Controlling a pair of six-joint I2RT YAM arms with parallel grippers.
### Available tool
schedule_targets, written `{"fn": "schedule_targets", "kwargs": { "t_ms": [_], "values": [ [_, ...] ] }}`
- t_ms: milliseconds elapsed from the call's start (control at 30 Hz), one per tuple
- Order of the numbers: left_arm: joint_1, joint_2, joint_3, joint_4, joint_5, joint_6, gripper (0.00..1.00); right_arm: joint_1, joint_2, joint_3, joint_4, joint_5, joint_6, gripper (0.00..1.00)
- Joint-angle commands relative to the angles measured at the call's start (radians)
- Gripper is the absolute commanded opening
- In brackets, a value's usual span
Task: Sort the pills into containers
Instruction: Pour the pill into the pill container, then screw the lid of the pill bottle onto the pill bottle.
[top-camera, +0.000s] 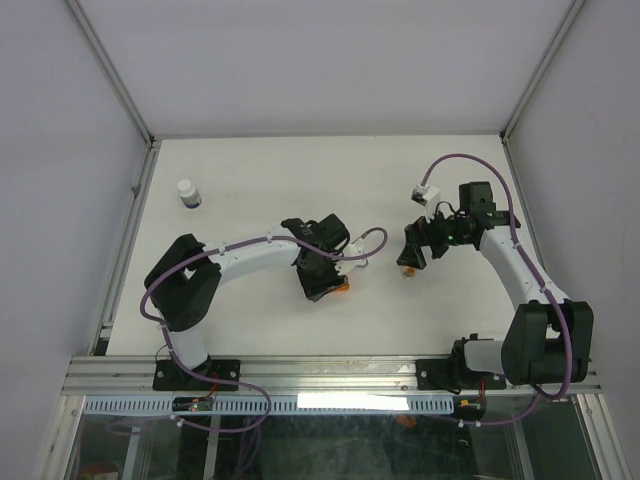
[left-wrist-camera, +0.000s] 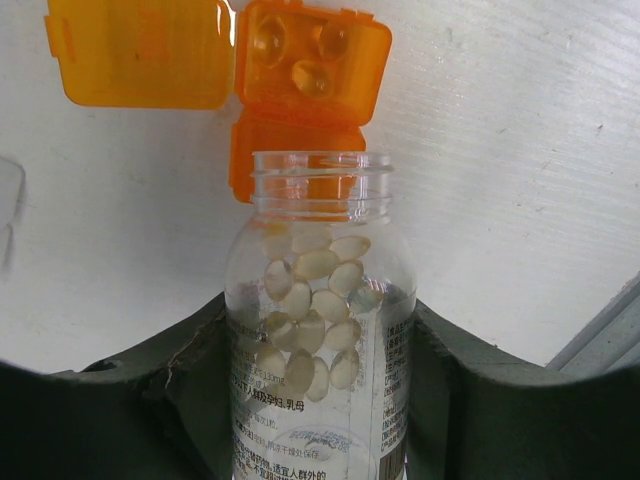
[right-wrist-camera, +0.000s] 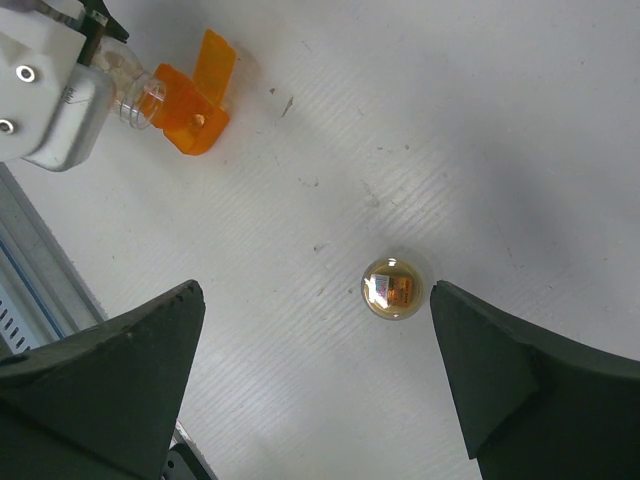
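Observation:
My left gripper (left-wrist-camera: 318, 340) is shut on a clear vial (left-wrist-camera: 320, 290) that lies tipped over and holds several pale pills (left-wrist-camera: 312, 300). Its open mouth points at a translucent orange container (left-wrist-camera: 310, 70) whose lids are flipped open; a few pills (left-wrist-camera: 300, 72) lie in one compartment. From above, the left gripper (top-camera: 322, 275) sits over the vial, with the orange container (top-camera: 342, 288) beside it. My right gripper (right-wrist-camera: 315, 310) stands open above the table. One small round clear container with something amber in it sits between its fingers, close to the right fingertip (right-wrist-camera: 470, 340). In the top view this container (top-camera: 407, 271) sits just below the right gripper (top-camera: 412, 255).
A white bottle with a dark band (top-camera: 188, 193) stands upright at the far left of the white table (top-camera: 300, 170). The table's metal front rail (top-camera: 330, 372) runs along the near edge. The left gripper's white body (right-wrist-camera: 50, 100) shows at the top left of the right wrist view.

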Motion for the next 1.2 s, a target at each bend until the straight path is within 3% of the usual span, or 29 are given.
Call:
{"fn": "schedule_targets", "kwargs": {
  "t_ms": [0, 233, 367, 567, 633, 733, 900, 1167],
  "values": [
    [0.004, -0.109, -0.049, 0.086, 0.015, -0.017, 0.0, -0.007, -0.03, 0.048, 0.013, -0.025, -0.011, 0.99],
    [0.005, -0.295, -0.194, 0.293, 0.056, -0.065, 0.0, -0.008, -0.028, 0.046, 0.012, -0.037, -0.016, 0.99],
    [0.005, -0.464, -0.327, 0.505, 0.124, -0.121, 0.0, -0.008, -0.034, 0.042, 0.013, -0.059, -0.031, 0.99],
    [0.007, -0.734, -0.654, 1.159, 0.304, -0.274, 0.0, -0.007, -0.073, 0.014, 0.042, -0.151, -0.073, 0.99],
    [0.008, -0.77, -0.758, 1.431, 0.354, -0.351, 0.0, -0.008, -0.095, -0.006, 0.061, -0.2, -0.102, 0.99],
    [0.009, -0.757, -0.836, 1.679, 0.391, -0.462, 0.0, -0.008, -0.144, -0.037, 0.096, -0.289, -0.174, 0.99],
    [0.01, -0.746, -0.857, 1.76, 0.453, -0.522, 0.0, -0.005, -0.18, -0.073, -0.023, -0.416, -0.574, 0.99],
    [0.014, -0.811, -0.942, 1.746, 0.421, -0.504, 0.0, -0.006, -0.069, -0.026, -0.267, -0.264, -0.964, 0.96]
  ]
}}
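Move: The left hand holds the pill bottle with its mouth at the orange pill container, whose middle lies about 4 cm right, 1 ahead and 4 below; the clear box is some 7 ahead, 3 left. The right hand has the bottle cap about 4 cm back, 1 left and 12 below, the pill container roughly 6 back and 14 left. From the left hand the cap is about 17 cm right, 2 ahead, 4 below. Left lifts the bottle some 18 cm off the pill container, swinging its mouth rightward; right turns, easing back. ##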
